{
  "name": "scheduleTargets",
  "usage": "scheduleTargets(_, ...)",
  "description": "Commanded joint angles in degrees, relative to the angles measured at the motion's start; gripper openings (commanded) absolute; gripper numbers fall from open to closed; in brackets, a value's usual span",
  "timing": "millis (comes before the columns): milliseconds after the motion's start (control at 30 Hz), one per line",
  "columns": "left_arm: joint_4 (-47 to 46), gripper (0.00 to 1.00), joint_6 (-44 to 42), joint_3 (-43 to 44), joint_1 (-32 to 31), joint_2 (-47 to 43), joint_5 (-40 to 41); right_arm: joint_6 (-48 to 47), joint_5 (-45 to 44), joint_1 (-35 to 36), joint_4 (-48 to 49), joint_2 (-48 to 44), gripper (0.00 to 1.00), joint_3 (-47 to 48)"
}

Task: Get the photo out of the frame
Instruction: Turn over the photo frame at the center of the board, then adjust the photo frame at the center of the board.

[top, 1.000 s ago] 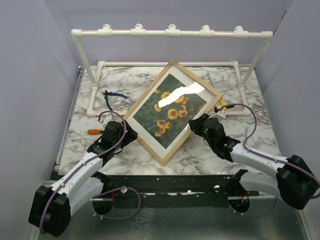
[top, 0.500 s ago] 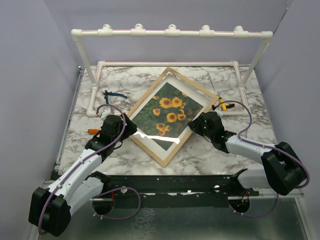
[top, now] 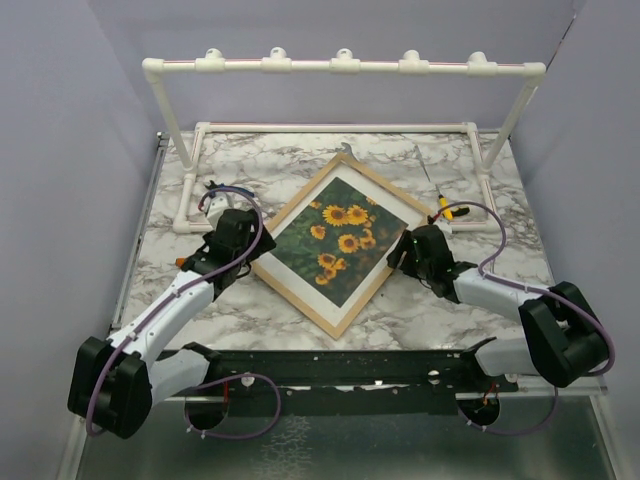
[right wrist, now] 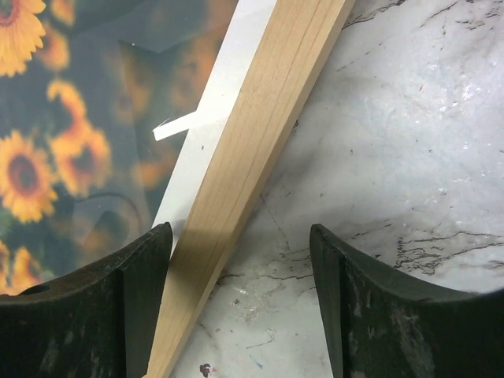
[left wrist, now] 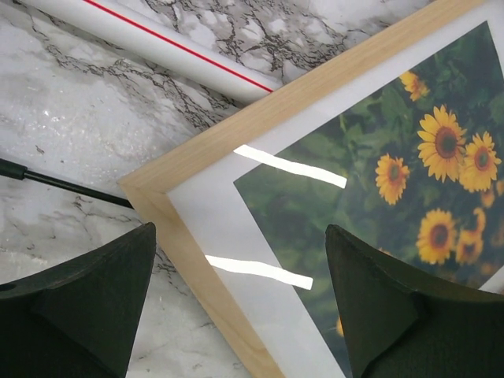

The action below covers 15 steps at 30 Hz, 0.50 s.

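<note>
The frame, light wood with a white mat, lies face up and turned like a diamond on the marble table. The photo of sunflowers sits inside it under glare. My left gripper is open at the frame's left corner; in the left wrist view its jaws straddle the wooden edge and mat, with the photo beyond. My right gripper is open at the lower right edge. There the wood strip runs between its jaws untouched, the photo to the left.
A white PVC pipe rack spans the back, its base pipe close to the frame's left corner. Blue-handled pliers and an orange-handled tool lie at the left. A yellow-handled tool lies right of the frame.
The frame, tilted up a second ago, has come down flat on the table. My right gripper has opened and let go of its edge. The left gripper has moved up to the left corner.
</note>
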<state>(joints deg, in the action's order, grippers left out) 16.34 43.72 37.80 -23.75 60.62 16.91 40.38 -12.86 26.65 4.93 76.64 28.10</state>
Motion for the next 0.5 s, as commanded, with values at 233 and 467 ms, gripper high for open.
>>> scheduleTargets(233,-8.5,0.86,-13.2,5.6,-0.2,9.3,4.5,-0.7,4.6,-0.5,-4.8,-1.4,0.72,1.2)
scheduleTargets(467,-9.7,0.86,-14.2,13.5,0.0,20.5,1.5,-1.4,11.0,-0.5,-1.8,-2.7,0.73,-0.2)
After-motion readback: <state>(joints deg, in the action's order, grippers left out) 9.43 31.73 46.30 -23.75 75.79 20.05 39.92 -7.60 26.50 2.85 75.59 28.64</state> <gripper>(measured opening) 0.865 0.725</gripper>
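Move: The photo frame lies face up on the board between the hands. Its middle is about 5 cm ahead of the left hand, 18 cm to its right and 11 cm below. The blue pliers lie some 17 cm ahead and 9 cm left of that hand, the orange-handled screwdriver 13 cm left and 1 cm back. From the right hand, low over the frame's lower right side, the frame's middle is about 5 cm ahead and 14 cm left. The left hand, wide open and clear of the frame, heads forward over its left corner and along above its upper left side, about 5 cm at nearly level height, gathering speed while its left side rolls up some 10 degrees. The right hand stays low and open at the opposite side, then eases left and back about 1.5 cm along that side; whether its finger touches can't be seen. ##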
